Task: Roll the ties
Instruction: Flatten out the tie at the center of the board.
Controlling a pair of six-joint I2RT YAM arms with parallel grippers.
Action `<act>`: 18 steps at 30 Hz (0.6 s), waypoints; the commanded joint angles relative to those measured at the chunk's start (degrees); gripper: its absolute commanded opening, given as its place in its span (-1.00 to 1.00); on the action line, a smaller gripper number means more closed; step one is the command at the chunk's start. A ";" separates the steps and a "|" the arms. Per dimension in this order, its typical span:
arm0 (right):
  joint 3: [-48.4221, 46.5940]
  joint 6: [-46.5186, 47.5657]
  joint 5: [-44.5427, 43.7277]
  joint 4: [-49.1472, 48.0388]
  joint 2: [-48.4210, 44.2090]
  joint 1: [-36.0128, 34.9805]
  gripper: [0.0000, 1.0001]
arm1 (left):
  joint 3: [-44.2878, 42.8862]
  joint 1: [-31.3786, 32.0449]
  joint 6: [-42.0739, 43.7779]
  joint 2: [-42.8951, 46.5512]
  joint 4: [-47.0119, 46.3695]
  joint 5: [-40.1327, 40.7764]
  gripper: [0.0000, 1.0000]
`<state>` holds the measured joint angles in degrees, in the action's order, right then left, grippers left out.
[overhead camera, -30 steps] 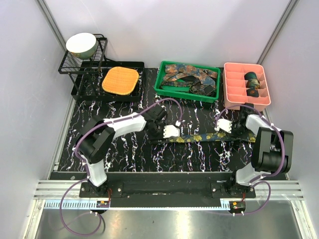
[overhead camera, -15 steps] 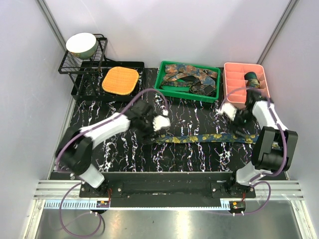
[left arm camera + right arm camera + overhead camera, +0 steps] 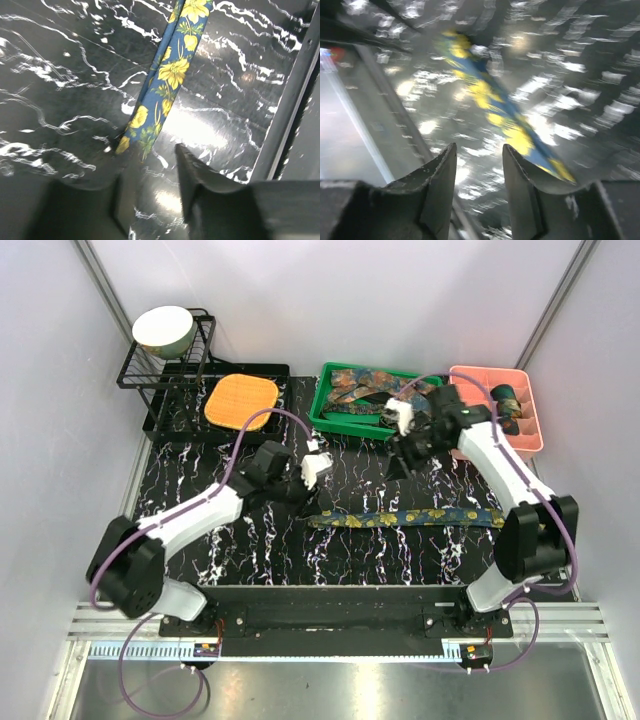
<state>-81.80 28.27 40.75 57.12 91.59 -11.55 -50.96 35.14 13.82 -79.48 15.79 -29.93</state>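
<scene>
One tie (image 3: pixel 405 517), blue with yellow flowers, lies flat and stretched out across the black marbled table. In the left wrist view its narrow end (image 3: pixel 150 120) lies just beyond my left gripper (image 3: pixel 147 165), which is open and empty. From above, the left gripper (image 3: pixel 303 495) hovers just above-left of that end. My right gripper (image 3: pixel 402 448) hangs near the green bin, well above the tie. It is open (image 3: pixel 479 147) with nothing between its fingers, and the tie (image 3: pixel 495 105) shows blurred past it. More ties (image 3: pixel 385 400) lie piled in the green bin (image 3: pixel 325 418).
A pink divided tray (image 3: pixel 470 430) at the back right holds rolled ties (image 3: pixel 505 398). An orange waffle pad (image 3: pixel 241 402) sits on a black tray at the back left. Beside it, a bowl (image 3: pixel 163 328) rests on a wire rack. The table's front rail (image 3: pixel 285 115) runs close to the tie.
Both grippers left the ends of the tie, which now lies loose. The left arm drew back up-left; the right arm swung up and left toward the green bin.
</scene>
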 commanded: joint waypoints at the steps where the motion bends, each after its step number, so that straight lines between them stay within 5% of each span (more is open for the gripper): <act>1: 4.00 -21.99 13.09 -8.41 4.64 -2.86 -0.32 | -1.07 -0.15 -15.27 -5.32 -7.35 -4.25 -0.38; 4: 12.69 -42.95 17.07 -23.41 4.04 -3.04 -0.66 | 0.68 -0.24 -23.19 -7.88 -13.56 -5.75 -0.50; 10: 26.59 -70.68 15.86 -58.21 5.34 -7.16 -0.70 | 9.11 -4.63 -41.06 -10.08 -31.31 -10.40 -0.54; 18: 29.77 -80.82 14.71 -70.56 11.93 -12.61 -1.00 | 14.04 -7.71 -50.38 -14.12 -41.71 -15.33 -0.70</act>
<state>-52.42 -43.42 54.30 -1.58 100.40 -22.15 -38.94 28.71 -29.41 -92.03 -14.92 -40.88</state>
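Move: The tie's folded left end lies almost directly below the left hand: about 2 cm right, 1 cm ahead and 11 cm down. From the right hand, the same end is about 21 cm left, 5 cm back and 16 cm down. Of the neighbours, the green bin stands some 21 cm ahead of the right hand and 7 cm left; the pink organizer is about 21 cm ahead and 20 cm right. The tie's folded left end is what both free hands close in on. The right hand sweeps about 12 cm left, sinking 8 cm and easing back a little, rolling some 50 degrees about its fingers, which shut empty. The left hand sinks about 5 cm over that end with a slight shift right, rolls some 45 degrees and narrows its fingers; neither visibly touches the cloth. ##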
